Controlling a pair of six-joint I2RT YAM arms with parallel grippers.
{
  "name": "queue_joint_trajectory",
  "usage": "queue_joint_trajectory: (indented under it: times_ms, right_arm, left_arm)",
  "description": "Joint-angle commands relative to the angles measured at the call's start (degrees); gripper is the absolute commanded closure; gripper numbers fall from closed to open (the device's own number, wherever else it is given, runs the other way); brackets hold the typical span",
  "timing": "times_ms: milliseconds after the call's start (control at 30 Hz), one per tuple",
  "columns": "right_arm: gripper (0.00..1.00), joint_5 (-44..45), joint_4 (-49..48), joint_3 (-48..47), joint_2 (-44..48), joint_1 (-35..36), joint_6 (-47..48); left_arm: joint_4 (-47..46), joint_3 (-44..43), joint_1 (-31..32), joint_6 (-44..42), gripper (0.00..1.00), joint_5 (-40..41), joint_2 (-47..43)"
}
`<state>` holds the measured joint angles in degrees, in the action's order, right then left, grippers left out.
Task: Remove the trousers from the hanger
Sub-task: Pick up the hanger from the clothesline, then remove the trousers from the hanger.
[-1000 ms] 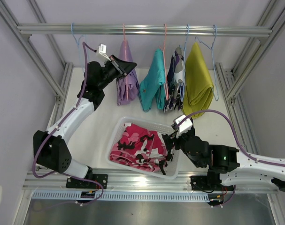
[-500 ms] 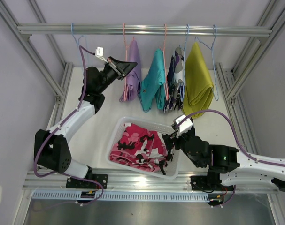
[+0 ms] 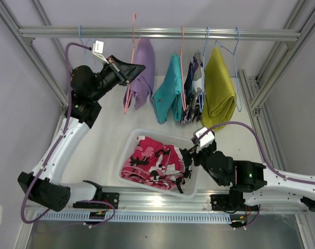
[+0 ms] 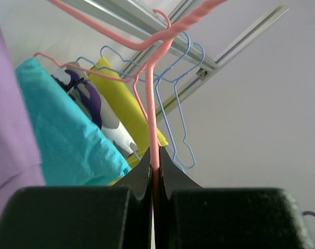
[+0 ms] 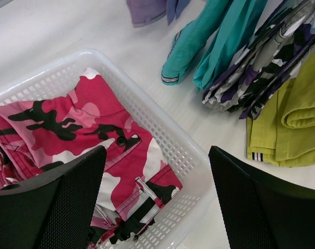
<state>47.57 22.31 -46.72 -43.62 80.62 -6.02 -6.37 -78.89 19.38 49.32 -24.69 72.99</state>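
My left gripper [image 3: 138, 67] is shut on the wire of a pink hanger [image 3: 130, 78] that carries the lilac trousers [image 3: 141, 71]; hanger and trousers are swung left and up, off vertical. The left wrist view shows the pink wire [image 4: 153, 129] pinched between the black fingers [image 4: 170, 171]. Teal trousers [image 3: 170, 93], purple camouflage trousers [image 3: 192, 96] and mustard trousers [image 3: 218, 88] hang on the rail [image 3: 162, 33]. Pink-red camouflage trousers [image 3: 154, 161] lie in the white basket [image 3: 194, 179]. My right gripper [image 3: 186, 155] is open and empty above the basket's right rim [image 5: 188, 150].
An empty blue hanger [image 3: 83, 39] hangs at the rail's left end. Aluminium frame posts [image 3: 38, 62] stand at both sides. The hanging garments' lower ends show in the right wrist view [image 5: 235, 57], beyond the basket.
My left arm has risen and pulled left, taking the pink hanger and lilac trousers away from the teal pair. The right arm has stayed still.
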Motion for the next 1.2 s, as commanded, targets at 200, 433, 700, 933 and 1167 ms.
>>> queue_joint_trajectory:
  times_ms: [200, 433, 700, 933, 1167]
  right_arm:
    - [0.15, 0.3, -1.0, -0.2, 4.0, 1.3, -0.8]
    - [0.15, -0.1, -1.5, -1.4, 2.7, 1.5, 0.7]
    - [0.14, -0.8, -9.7, -8.6, -7.0, 1.4, 5.0]
    - [0.11, -4.4, -22.3, -13.5, -18.4, 1.2, 10.2]
    - [0.09, -9.2, -40.3, -13.1, -28.8, 1.2, 13.8]
  left_arm:
    - [2.2, -7.8, 0.7, -10.0, 0.99, 5.3, -10.4]
    - [11.9, -8.1, 5.5, -14.9, 0.99, 15.8, -16.6]
    - [19.1, -4.3, 12.2, -21.4, 1.0, 36.6, -21.8]
    - [18.0, 3.7, 17.1, -25.8, 1.0, 45.5, -23.7]
    - [16.9, 9.8, 17.6, -29.4, 0.99, 49.7, -24.8]
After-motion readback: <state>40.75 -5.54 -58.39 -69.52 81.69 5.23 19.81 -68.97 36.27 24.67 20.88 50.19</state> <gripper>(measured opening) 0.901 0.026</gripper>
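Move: Ahead of the left hand, roughly 8 cm out and 12 cm lower, hang the purple trousers on the pink hanger it already pinches, its hook already raised over the line. The hand's goal is a clear spot about 8 cm back, 9 cm left and 7 cm down. The teal trousers hang about 14 cm right, 10 cm farther out, 20 cm below it; the basket's middle lies some 20 cm back, 8 cm right, far below. From the right hand, the purple trousers are about 26 cm ahead, 15 cm left and somewhat higher, the basket roughly 10 cm left, 2 cm back, 22 cm below. Drawing the pink hanger away from the clothesline, the left hand keeps its pinch and goes back and left about 9 cm, nearly level, then sinks some 7 cm while easing forward slightly, turning about 30 degrees counter-clockwise and rolling its left side up. The right hand, fingers still wide open, first barely moves, then sweeps about 14 cm left over the basket, rising 5 cm towards the purple trousers. ##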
